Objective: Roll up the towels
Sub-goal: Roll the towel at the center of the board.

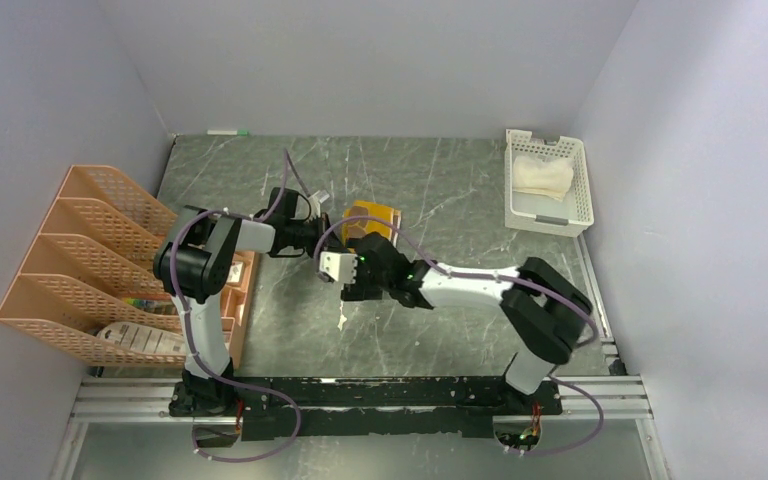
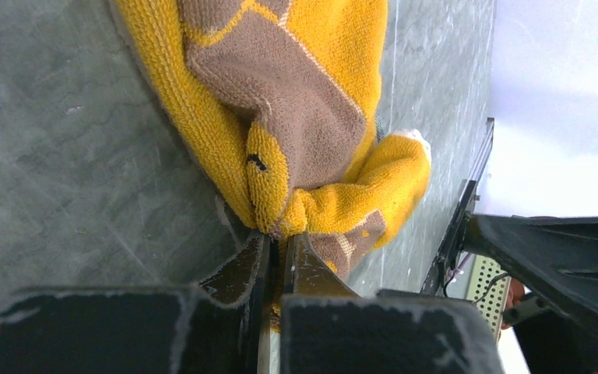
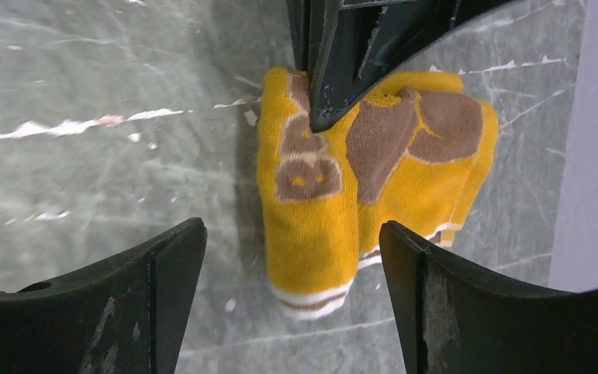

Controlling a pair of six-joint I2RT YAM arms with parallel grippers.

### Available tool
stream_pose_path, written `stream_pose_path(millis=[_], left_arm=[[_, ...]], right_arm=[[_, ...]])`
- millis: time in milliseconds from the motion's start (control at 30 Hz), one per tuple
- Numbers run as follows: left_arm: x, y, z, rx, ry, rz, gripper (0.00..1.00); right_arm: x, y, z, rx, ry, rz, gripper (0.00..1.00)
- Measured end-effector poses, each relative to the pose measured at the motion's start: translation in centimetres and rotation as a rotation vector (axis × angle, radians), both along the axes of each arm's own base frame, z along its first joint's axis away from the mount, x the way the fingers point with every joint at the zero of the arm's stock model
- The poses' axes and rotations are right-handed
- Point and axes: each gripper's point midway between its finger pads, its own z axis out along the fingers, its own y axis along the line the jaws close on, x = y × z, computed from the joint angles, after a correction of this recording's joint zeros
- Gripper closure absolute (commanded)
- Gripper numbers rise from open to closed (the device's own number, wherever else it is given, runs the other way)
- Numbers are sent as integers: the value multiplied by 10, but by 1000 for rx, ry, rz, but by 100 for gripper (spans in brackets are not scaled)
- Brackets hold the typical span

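Observation:
The brown and mustard-yellow towel (image 1: 373,219) lies folded over on the table's middle; it also shows in the left wrist view (image 2: 296,117) and the right wrist view (image 3: 335,187). My left gripper (image 1: 322,226) (image 2: 279,238) is shut on the towel's bunched edge. My right gripper (image 1: 338,268) (image 3: 292,234) is open and empty just in front of the towel, its fingers (image 3: 163,265) either side of the towel's near end. The cream-white towel (image 1: 542,175) lies bunched in the white basket (image 1: 550,213) at the back right.
An orange mesh file rack (image 1: 90,250) stands along the left edge, holding some packets. A pen (image 1: 227,132) lies at the back wall. The grey marbled table (image 1: 440,180) is bounded by walls on three sides.

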Motion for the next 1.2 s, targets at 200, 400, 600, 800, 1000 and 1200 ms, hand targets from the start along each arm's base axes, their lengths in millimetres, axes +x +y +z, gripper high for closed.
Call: stream_pose_path(millis=[200,400,600,800,1000,1200], left_arm=[[0,0,0,6,-2,-9,93],[-1,0,0,3,-3,-16,93],[0,0,1,4,-3,-22,93],[8,4,3,4,-17,-8,42],[17,12,37,-32,-73,24,0],[27,36,57,-51,-119,116,0]], right_arm=[[24,4,-37,-126,-41,-28,23],[42,2,-35,-139,-124,-84,34],[54,0,-44,-139,-64,-108,88],[64,6,-41,-96,62,-99,100],[64,5,-32,14,289,-29,100],[97,2,24,243,519,23,100]])
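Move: Some 5 cm ahead of the right hand, about 1 cm to its left and 5 cm below, lies the middle of the towel's rolled part. The left fingers, already shut on its left end, are about 6 cm ahead and 7 cm left of the right hand, 5 cm lower; the towel's flat part is centred roughly 11 cm straight ahead and 7 cm down. From the left hand, the rolled part's middle lies about 6 cm right and 1 cm back, at its height. Reaching forward some 6 cm and sinking about 4 cm, the open right hand shuts on the rolled part while the left keeps its pinch on the end. Then the left opens wide, comes free and draws up about 5 cm and left; the right, gripping, lifts the roll some 6 cm and forward over the flat part, tipping its fingers about 30 degrees further down. ##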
